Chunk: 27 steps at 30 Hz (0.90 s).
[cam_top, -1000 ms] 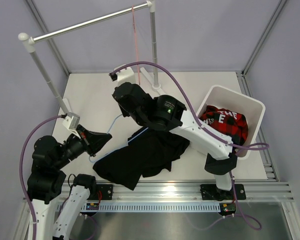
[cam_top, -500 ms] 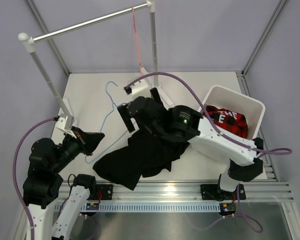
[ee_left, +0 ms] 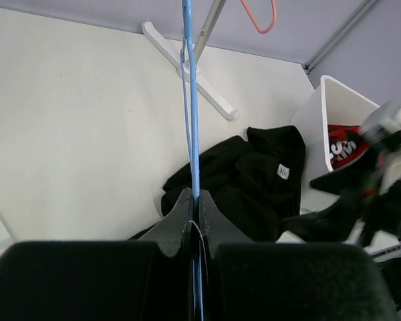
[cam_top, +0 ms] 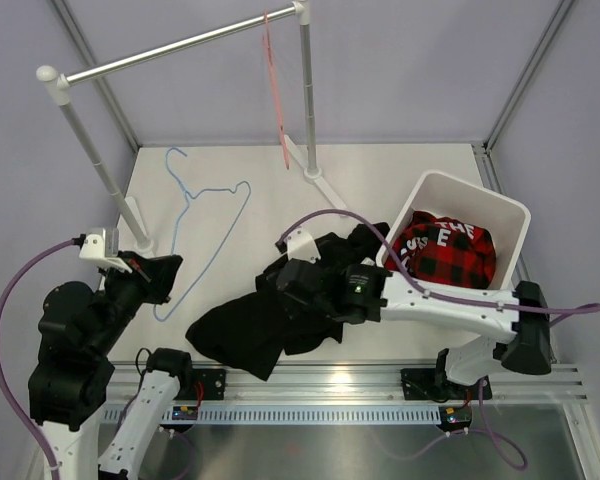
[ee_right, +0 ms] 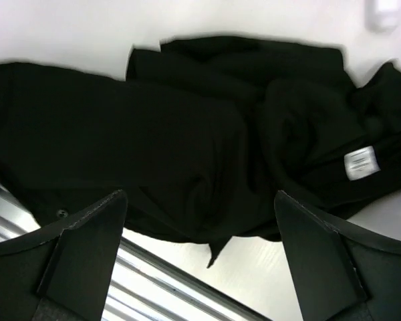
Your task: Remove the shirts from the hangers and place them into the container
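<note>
The black shirt point(cam_top: 248, 328) lies crumpled on the table near the front edge, free of any hanger. My right gripper point(cam_top: 285, 290) hovers just above it, open, with black cloth point(ee_right: 187, 134) spanning the space between its fingers point(ee_right: 87, 234). My left gripper point(cam_top: 165, 270) is shut on the lower corner of the light blue hanger point(cam_top: 208, 228), which stretches away bare over the table point(ee_left: 190, 100). The plaid shirt point(cam_top: 446, 250) sits in the white container point(cam_top: 458, 184) at the right. The pink hanger point(cam_top: 273, 90) hangs empty from the rail.
The silver rail point(cam_top: 180, 44) on its two white posts crosses the back left; one post's foot point(cam_top: 310, 170) rests on the table behind the shirt. The metal frame rail point(cam_top: 380, 375) runs along the table's near edge, close under the right gripper.
The right gripper opened and swung from the back of the table down over the black shirt. The left arm pulled the blue hanger leftward, away from over the shirt.
</note>
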Motion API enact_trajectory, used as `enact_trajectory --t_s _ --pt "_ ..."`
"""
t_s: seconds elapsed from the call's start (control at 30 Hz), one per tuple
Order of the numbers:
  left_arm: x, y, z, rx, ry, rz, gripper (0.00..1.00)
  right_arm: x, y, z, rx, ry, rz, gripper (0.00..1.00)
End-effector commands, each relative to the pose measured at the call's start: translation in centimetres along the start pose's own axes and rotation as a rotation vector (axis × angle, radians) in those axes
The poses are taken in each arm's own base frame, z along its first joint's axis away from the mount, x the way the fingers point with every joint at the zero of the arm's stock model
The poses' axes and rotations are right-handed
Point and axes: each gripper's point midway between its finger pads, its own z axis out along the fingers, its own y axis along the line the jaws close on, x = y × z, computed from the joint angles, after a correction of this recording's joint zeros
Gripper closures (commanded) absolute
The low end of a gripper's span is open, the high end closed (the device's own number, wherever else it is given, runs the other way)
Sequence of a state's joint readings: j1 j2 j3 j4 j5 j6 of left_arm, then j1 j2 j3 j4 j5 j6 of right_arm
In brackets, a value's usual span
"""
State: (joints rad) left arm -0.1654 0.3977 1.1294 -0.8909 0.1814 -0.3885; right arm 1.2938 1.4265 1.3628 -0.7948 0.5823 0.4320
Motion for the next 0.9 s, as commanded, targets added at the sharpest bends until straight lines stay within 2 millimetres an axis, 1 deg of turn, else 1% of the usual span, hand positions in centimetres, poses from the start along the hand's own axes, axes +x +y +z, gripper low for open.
enact_trajectory --t_s 0.0,0.03,0.07,0.1,0.13,0.17,0.3,0.33,0.43,0.5,0.6,0.63,0.67,0.7,0.77,0.8,0.87 --pt "-2.9 -0.1 0.4 -0.026 -0.072 0.02 1.0 2.2 2.1 3.8 -0.056 0.028 0.102 0.0" --pt "-3.0 -0.3 0.3 -0.018 -0.074 0.016 1.0 3.8 0.8 5.7 -0.007 0.072 0.139 0.01" --pt "-3.2 -0.5 0.2 -0.012 -0.078 0.017 1.0 4.1 0.2 6.6 0.019 0.079 0.161 0.01" --pt "-3.3 -0.6 0.1 -0.008 -0.08 0.017 1.0 4.7 -0.9 7.4 0.07 0.09 0.167 0.01" --pt "-3.2 -0.7 -0.1 -0.001 -0.08 0.02 1.0 5.9 -1.6 8.4 0.113 0.126 0.164 0.01" --pt "-3.2 -0.7 -0.1 -0.002 -0.077 0.023 1.0 6.2 -2.4 9.0 0.142 0.14 0.166 0.0" --pt "-2.9 -0.4 -0.3 -0.016 -0.075 0.027 1.0 7.8 -4.2 11.3 0.23 0.195 0.17 0.01" --pt "-3.0 -0.3 -0.3 -0.019 -0.079 0.026 1.0 8.4 -4.9 12.4 0.25 0.216 0.183 0.01" --pt "-3.2 -0.2 -0.3 -0.027 -0.081 0.029 1.0 9.7 -5.3 13.8 0.254 0.247 0.204 0.0" --pt "-3.2 0.1 0.0 -0.045 -0.078 0.028 1.0 10.2 -5.8 14.5 0.259 0.258 0.219 0.0" --pt "-3.3 0.6 0.4 -0.074 -0.073 0.038 1.0 11.0 -5.8 15.5 0.273 0.271 0.216 0.01" --pt "-3.5 0.7 0.4 -0.08 -0.077 0.039 1.0 11.7 -5.8 16.0 0.279 0.29 0.205 0.01" --pt "-3.5 0.9 0.4 -0.089 -0.077 0.039 1.0 11.9 -5.7 16.2 0.28 0.291 0.207 0.01" --pt "-3.6 1.0 0.5 -0.096 -0.078 0.04 1.0 12.7 -5.6 16.6 0.275 0.308 0.206 0.01" --pt "-3.7 1.2 0.5 -0.106 -0.078 0.041 1.0 12.9 -5.0 17.2 0.251 0.304 0.217 0.0" --pt "-3.8 1.3 0.6 -0.114 -0.079 0.039 1.0 13.5 -4.7 17.3 0.232 0.317 0.219 0.01" --pt "-3.9 1.4 0.6 -0.121 -0.081 0.039 1.0 13.7 -4.0 17.7 0.202 0.317 0.23 0.05"
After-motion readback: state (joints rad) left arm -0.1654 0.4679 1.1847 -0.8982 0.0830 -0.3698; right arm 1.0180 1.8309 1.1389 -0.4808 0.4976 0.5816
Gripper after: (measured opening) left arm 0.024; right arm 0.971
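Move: The black shirt is spread under the right hand, its middle about 21 cm below, 2 cm ahead and 2 cm to the left. The container is some 32 cm to the right of this hand, 12 cm ahead and 16 cm below, with the red plaid shirt inside at 30 cm to the right and equally far ahead. The rack foot stands about 26 cm ahead and 4 cm right. From the left hand, the black shirt's middle is roughly 6 cm ahead, 17 cm right and 33 cm below. Down fast, some 20 cm onto the black shirt, goes the right hand; after a nearly straight first drop it also reaches about 7 cm forward and a little right, the wrist turning some 20 degrees clockwise and pointing more steeply down. Its fingers stay wide open and end among the folds, one on each side of a raised bunch. The left hand keeps its pinch on the blue hanger and drifts slightly forward and left. ##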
